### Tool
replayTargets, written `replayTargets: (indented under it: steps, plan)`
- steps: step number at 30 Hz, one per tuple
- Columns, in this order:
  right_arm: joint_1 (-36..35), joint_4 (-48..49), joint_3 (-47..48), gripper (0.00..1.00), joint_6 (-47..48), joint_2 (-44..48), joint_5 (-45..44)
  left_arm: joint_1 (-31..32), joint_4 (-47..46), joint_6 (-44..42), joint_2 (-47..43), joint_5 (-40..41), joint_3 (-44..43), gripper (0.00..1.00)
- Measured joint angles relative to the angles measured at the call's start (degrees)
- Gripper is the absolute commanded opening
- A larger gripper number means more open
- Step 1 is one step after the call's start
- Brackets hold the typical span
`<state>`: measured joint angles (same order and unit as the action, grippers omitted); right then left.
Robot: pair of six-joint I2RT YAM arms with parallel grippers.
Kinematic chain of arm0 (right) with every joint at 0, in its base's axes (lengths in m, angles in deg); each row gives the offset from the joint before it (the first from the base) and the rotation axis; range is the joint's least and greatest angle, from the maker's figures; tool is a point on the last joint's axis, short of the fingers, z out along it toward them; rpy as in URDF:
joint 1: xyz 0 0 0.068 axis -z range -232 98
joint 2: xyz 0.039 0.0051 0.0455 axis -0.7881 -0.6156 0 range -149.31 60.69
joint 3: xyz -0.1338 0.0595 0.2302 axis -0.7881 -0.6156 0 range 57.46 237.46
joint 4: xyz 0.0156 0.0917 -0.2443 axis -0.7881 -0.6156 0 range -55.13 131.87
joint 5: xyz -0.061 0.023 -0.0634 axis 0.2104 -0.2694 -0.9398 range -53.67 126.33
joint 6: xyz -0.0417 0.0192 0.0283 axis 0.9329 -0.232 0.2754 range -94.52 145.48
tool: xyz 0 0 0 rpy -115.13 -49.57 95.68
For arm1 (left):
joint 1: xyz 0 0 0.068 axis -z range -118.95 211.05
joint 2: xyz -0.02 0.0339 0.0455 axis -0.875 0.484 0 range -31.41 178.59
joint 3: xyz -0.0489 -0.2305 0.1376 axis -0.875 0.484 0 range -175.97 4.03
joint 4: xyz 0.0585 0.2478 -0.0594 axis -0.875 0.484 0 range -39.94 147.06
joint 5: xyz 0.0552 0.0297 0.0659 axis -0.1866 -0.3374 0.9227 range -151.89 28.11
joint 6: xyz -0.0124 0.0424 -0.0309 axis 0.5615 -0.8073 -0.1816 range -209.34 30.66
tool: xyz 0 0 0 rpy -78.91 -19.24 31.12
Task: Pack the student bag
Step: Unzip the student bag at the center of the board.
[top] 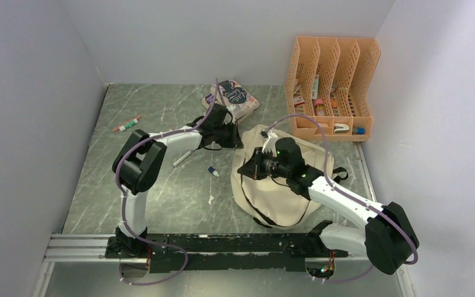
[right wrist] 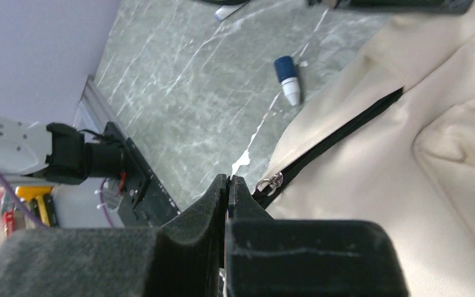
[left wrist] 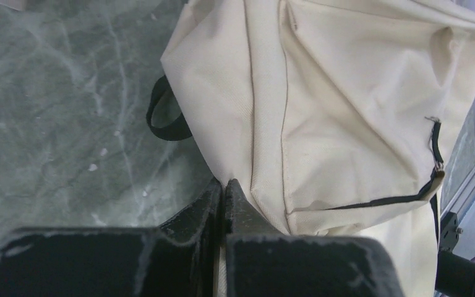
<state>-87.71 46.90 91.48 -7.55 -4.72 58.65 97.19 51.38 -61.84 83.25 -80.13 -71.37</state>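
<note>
The beige student bag (top: 282,189) lies slumped on the green marble table, right of centre. My left gripper (top: 237,137) is at the bag's far left corner, shut on a fold of its cream fabric (left wrist: 224,184); a black strap loop (left wrist: 161,120) and a pocket zipper (left wrist: 402,198) show beyond it. My right gripper (top: 248,169) is at the bag's left edge, shut on a thin dark zipper tab (right wrist: 229,179). The metal pull ring (right wrist: 271,183) and the black zipper line (right wrist: 337,137) are just beside its fingertips.
An orange file organizer (top: 333,86) with items stands at the back right. A patterned notebook (top: 232,99) lies behind the left gripper. A red-green marker (top: 127,124), a white pen (top: 182,158) and a small blue-white item (top: 213,171) lie left of the bag.
</note>
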Motion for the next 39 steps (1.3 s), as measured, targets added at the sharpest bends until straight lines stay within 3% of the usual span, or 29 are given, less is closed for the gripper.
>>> replayTargets:
  steps: [17,19,22,25,32,39]
  plan:
    - [-2.4,-5.9,-2.8,0.00,-0.1,3.9,7.1,-7.8,2.0,-1.4,3.6,-2.9,-3.7,0.05]
    - [-2.8,-6.8,-3.1,0.00,-0.1,3.9,8.2,-8.1,2.0,-1.6,3.7,-2.9,-3.7,0.14]
    - [-3.1,-7.2,-3.5,0.00,-0.7,4.0,8.0,-8.5,2.0,-1.9,3.8,-2.9,-3.7,0.43]
    - [-3.3,-7.3,-3.7,0.00,-2.6,5.2,5.7,-9.4,1.7,-1.4,3.4,-2.7,-3.6,0.56]
    - [-3.3,-5.6,-4.1,0.00,-8.2,8.2,-2.4,-10.4,3.8,0.1,-7.5,-0.6,1.4,0.61]
    - [-3.3,-3.0,-4.3,0.00,-11.1,6.4,-5.0,-10.4,13.0,5.6,-22.1,8.0,8.7,0.60]
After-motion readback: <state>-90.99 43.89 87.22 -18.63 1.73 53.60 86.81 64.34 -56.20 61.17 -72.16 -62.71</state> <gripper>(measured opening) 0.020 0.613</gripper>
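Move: The left hand still pinches the bag's far-left edge. From it, the zipper pull lies about 10 cm back, 1 cm right and a little higher, the books some 16 cm ahead and 3 cm left on the table. The right hand has the pull at its shut fingertips; the zipper's near end is about 17 cm back, 11 cm right and 6 cm lower, the blue-capped tube 10 cm left, 1 cm ahead and 10 cm lower. Draw the right gripper back about 6 cm along the zipper towards the near end, dipping slightly and tipping down, then ease it forward again some 4 cm while turning clockwise, keeping its fingers shut on the pull. Meanwhile haul the bag's edge forward and left with the left gripper, then open it, let go and lift away up, left and back. ##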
